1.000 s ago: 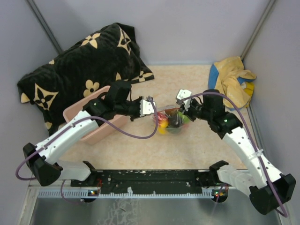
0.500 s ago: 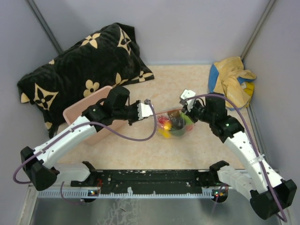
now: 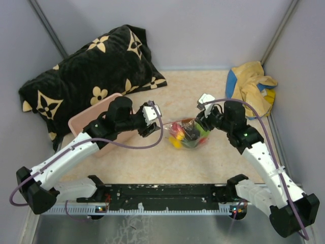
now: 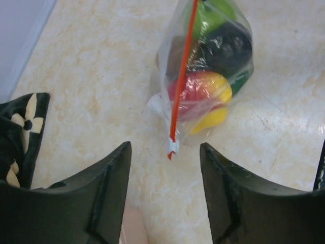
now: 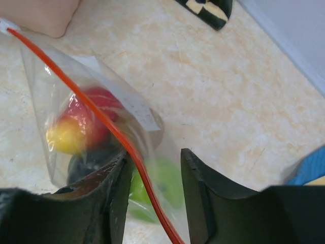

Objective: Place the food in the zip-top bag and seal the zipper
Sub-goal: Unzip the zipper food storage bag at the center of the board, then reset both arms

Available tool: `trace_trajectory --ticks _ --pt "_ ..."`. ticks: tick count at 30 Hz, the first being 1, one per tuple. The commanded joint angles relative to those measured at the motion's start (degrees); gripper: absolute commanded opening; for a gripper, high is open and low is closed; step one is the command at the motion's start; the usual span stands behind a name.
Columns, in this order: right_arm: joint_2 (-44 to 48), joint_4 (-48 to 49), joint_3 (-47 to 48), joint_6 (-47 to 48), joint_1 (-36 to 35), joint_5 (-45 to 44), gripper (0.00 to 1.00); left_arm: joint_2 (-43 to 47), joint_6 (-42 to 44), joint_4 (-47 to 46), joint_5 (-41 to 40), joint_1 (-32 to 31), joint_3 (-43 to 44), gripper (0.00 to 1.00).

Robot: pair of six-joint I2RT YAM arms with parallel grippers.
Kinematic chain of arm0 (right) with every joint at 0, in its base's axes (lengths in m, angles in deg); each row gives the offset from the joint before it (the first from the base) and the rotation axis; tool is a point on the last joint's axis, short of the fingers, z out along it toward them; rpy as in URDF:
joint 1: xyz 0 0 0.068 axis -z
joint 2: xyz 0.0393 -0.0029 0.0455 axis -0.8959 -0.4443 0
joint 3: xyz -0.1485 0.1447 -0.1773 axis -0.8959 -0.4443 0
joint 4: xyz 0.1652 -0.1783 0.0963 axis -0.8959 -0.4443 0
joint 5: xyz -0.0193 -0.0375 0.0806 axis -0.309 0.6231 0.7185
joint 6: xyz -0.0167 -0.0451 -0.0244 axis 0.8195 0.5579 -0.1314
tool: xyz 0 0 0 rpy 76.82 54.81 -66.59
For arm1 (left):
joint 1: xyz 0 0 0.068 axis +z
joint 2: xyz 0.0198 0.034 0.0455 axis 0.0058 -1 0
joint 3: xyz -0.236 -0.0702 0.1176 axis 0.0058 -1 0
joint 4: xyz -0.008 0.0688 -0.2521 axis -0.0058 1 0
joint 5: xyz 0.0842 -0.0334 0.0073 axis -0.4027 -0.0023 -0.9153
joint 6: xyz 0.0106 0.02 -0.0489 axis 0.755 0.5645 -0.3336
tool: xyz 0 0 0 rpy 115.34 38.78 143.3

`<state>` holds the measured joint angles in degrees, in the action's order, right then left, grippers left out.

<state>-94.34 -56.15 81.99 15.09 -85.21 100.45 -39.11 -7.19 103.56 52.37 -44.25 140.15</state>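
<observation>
The zip-top bag (image 3: 188, 133) lies on the table between the two grippers, with the food inside: a red-and-yellow piece (image 4: 200, 91), a green one (image 4: 213, 15) and a dark one (image 4: 228, 46). The orange-red zipper (image 4: 182, 81) runs straight across the mouth and ends in a white tab (image 4: 173, 147). My left gripper (image 3: 152, 117) (image 4: 165, 147) is open, just short of that tab, touching nothing. The right gripper (image 3: 203, 116) (image 5: 155, 155) is open too. The zipper (image 5: 101, 117) passes loosely between its jaws, near the left finger.
A pink tub (image 3: 94, 124) stands left of the bag under the left arm. The black flowered pillow (image 3: 86, 76) lies behind the tub. A yellow and blue cloth (image 3: 254, 86) is bunched in the far right corner. Grey walls close in three sides.
Both grippers have opened and let go of the zipper's ends. The left gripper has barely moved. The bag has settled a little lower on the table.
</observation>
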Motion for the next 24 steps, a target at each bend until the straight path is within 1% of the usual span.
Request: trace_trajectory --ticks 1,3,5,6,7,9,15,18,20,24 --pt "1.3 4.8 4.0 -3.4 0.4 -3.3 0.46 3.1 -8.7 -7.2 -6.1 0.2 0.5 0.68" --pt "1.7 5.7 4.6 -5.6 0.4 -6.3 0.54 4.5 -12.4 -9.6 -9.7 0.2 -0.3 0.77" --pt "2.1 6.7 5.2 -8.8 0.4 -10.5 0.58 6.0 -15.1 -11.5 -14.2 0.3 -1.0 0.85" --pt "2.2 7.0 5.5 -10.6 0.4 -13.1 0.61 6.5 -16.2 -11.8 -16.8 0.3 -1.1 0.89" --pt "2.4 7.0 6.2 -12.7 0.4 -16.5 0.66 7.0 -17.4 -12.0 -19.4 0.3 -1.2 0.93" --pt "2.8 6.8 7.3 -16.4 0.4 -26.0 0.69 7.9 -19.7 -12.1 -25.4 0.5 -1.4 0.99" --pt "4.9 4.5 9.5 -21.0 0.4 -45.9 0.71 12.7 -27.7 -11.2 -43.5 3.3 -3.0 1.0" --pt "9.5 5.8 7.9 -21.4 0.4 -50.6 0.71 16.7 -31.7 -11.0 -50.1 5.4 -4.8 1.0" --pt "13.3 8.4 5.6 -21.6 0.4 -52.3 0.71 19.9 -32.0 -11.9 -52.2 5.6 -6.4 1.0" --pt "19.5 13.0 2.6 -21.5 0.4 -55.2 0.71 26.1 -28.2 -15.3 -52.8 5.6 -8.0 1.0"
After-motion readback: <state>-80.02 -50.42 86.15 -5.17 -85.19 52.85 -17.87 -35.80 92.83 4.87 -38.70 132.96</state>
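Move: From my left hand the food-filled bag lies about 14 cm right, 2 cm ahead and 9 cm below; the pink bin's middle is roughly 20 cm left, 6 cm ahead, 10 cm below. From my right hand the bag is some 7 cm left, about level front to back, 9 cm below, while the yellow-blue cloth lies around 21 cm right, 23 cm ahead and 12 cm below. I draw both already-parted hands away from the ends of the bag's orange zipper, opening the fingers wider. My left hand swings about 17 cm left towards the pink bin, rising some 10 cm and turning counter-clockwise; my right goes 14 cm right and 12 cm up, turning clockwise. Both first edge forward, then draw back, ending with fingers pointing roughly ahead. ##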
